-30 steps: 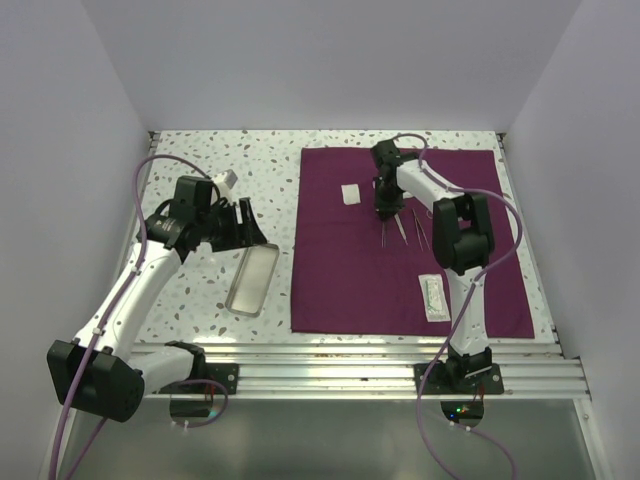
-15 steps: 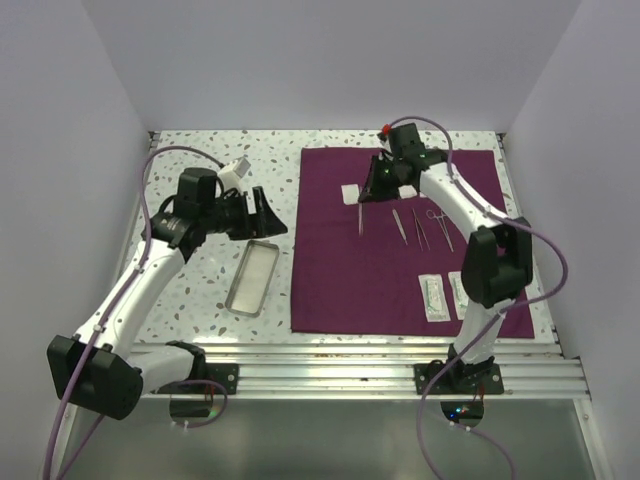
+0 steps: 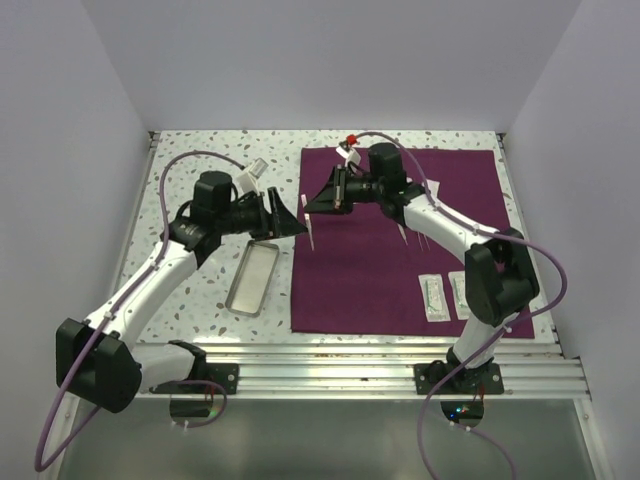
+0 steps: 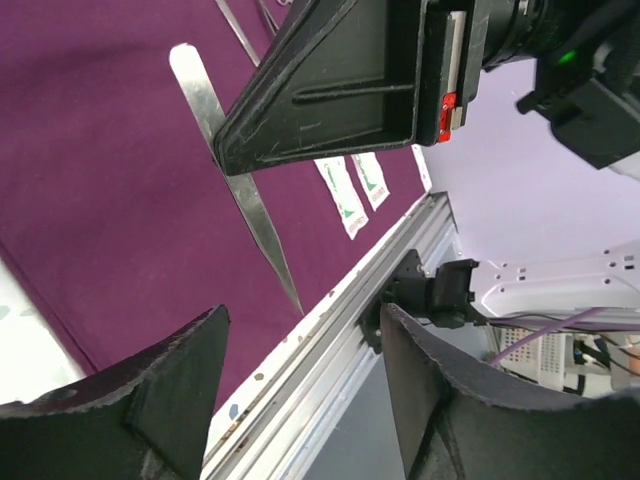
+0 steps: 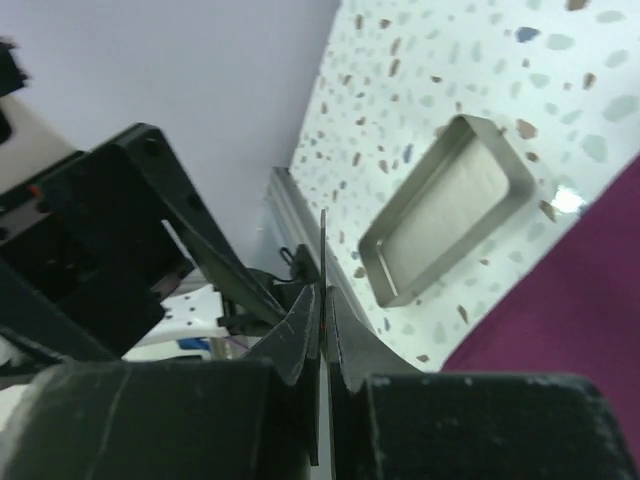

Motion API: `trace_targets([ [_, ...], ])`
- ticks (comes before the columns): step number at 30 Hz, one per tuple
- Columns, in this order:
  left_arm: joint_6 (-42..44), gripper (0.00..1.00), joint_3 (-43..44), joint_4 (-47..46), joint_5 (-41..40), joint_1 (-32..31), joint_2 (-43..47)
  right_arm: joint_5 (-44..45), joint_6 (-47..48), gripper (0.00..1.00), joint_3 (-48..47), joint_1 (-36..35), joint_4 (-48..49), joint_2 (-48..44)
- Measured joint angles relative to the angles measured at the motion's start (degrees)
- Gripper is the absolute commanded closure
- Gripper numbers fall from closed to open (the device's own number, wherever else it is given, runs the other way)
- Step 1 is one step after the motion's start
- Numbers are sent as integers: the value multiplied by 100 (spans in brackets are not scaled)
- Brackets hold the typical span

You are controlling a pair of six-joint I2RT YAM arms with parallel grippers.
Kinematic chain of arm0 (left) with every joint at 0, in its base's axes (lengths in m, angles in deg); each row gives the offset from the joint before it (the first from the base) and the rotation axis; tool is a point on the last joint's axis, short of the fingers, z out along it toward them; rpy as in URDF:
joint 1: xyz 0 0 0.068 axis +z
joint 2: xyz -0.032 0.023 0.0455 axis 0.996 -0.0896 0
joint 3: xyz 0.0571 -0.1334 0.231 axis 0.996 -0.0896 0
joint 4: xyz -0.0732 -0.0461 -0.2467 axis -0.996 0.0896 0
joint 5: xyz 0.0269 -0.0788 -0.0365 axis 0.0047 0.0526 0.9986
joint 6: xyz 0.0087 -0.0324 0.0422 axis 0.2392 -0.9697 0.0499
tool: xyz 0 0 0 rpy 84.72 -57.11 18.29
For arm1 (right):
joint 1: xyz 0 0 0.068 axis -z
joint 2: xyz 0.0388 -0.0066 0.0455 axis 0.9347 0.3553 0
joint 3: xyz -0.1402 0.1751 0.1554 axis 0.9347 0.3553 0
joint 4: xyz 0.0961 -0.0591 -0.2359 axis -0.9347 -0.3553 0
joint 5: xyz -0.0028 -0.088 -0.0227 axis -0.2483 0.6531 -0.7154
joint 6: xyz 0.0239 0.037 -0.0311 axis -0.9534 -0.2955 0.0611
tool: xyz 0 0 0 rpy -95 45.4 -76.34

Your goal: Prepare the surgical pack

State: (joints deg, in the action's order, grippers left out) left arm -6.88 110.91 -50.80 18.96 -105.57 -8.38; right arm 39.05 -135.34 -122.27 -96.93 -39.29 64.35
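Note:
The dark purple cloth (image 3: 400, 262) lies flat on the right half of the table. My right gripper (image 3: 312, 203) hovers over its left edge, shut on thin metal tweezers (image 3: 312, 234) that point down. In the left wrist view the tweezers (image 4: 243, 195) hang from the right gripper (image 4: 222, 152) above the cloth (image 4: 90, 200). My left gripper (image 3: 284, 214) is open just to their left, with nothing between its fingers (image 4: 170, 400). The right wrist view shows the tweezers (image 5: 323, 250) edge-on between my shut jaws. The steel tray (image 3: 252, 278) sits empty on the speckled table.
Two white gauze packets (image 3: 433, 297) lie on the cloth's near right part, and more thin instruments (image 3: 408, 236) lie mid-cloth behind the right arm. The aluminium rail (image 3: 350, 370) runs along the near edge. White walls close in the table on three sides.
My right arm has swung left, carrying the tweezers from mid-cloth to the cloth's left edge. My left gripper has moved right, toward them.

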Motion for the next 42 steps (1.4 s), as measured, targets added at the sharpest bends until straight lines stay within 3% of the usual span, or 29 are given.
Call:
trace_targets([
  [10,-293,39,-243,-450,190,0,-2,-522,-1473,100,667,26,2205,-63],
  [19,-442,48,-256,-752,260,0,-216,-752,-1875,100,713,-13,2811,-63],
  [22,-511,57,-256,-855,343,0,-278,-774,-1891,100,713,-35,2863,-63],
  [25,-597,72,-256,-955,459,0,-315,-776,-1880,100,717,-48,2868,-63],
  [26,-627,86,-256,-997,509,-4,-317,-776,-1871,100,719,-48,2868,-63],
  [28,-704,100,-256,-1051,577,-11,-323,-774,-1836,100,721,-55,2846,-63],
  [29,-719,100,-256,-1054,575,-11,-326,-776,-1805,96,721,-52,2837,-63],
  [31,-719,100,-254,-1016,553,-4,-354,-763,-1731,71,715,-46,2761,-72],
  [32,-673,100,-251,-929,505,-4,-365,-748,-1615,52,697,-44,2610,-72],
  [34,-492,100,-192,-557,219,-9,-407,-584,-1128,40,494,-59,1714,-79],
  [36,-219,100,46,173,-348,-7,-507,103,-380,28,-103,-85,120,-35],
  [39,146,100,415,1207,-1351,-4,-654,1353,636,27,-1307,-31,-1794,131],
  [42,407,100,468,1971,-2243,-4,-702,2155,1224,27,-1923,310,-2798,170],
])
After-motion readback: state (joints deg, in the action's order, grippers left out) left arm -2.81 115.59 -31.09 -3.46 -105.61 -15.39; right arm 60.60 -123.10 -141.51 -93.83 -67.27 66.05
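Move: The tweezers, held by the right fingers about a third from their far end, have their middle some 3 cm ahead of the open left gripper, 3 cm to its right and 2 cm lower. The metal tray lies about 14 cm left of that gripper, 2 cm back and 22 cm down. From the right hand, the tweezers' middle is about 3 cm back, the left gripper roughly 7 cm back and 3 cm left, and the nearest gauze 17 cm ahead, 11 cm right and 21 cm below. Raise the right hand about 5 cm and draw it slightly back, rolling the wrist to bring the tweezers' near end between the left fingers. Ease the left gripper rightward and pinch that end, then open the right fingers and withdraw forward and right. Carry the tweezers down and left towards the tray, about 8 cm down, tipping the left fingers some 30 degrees downward. ##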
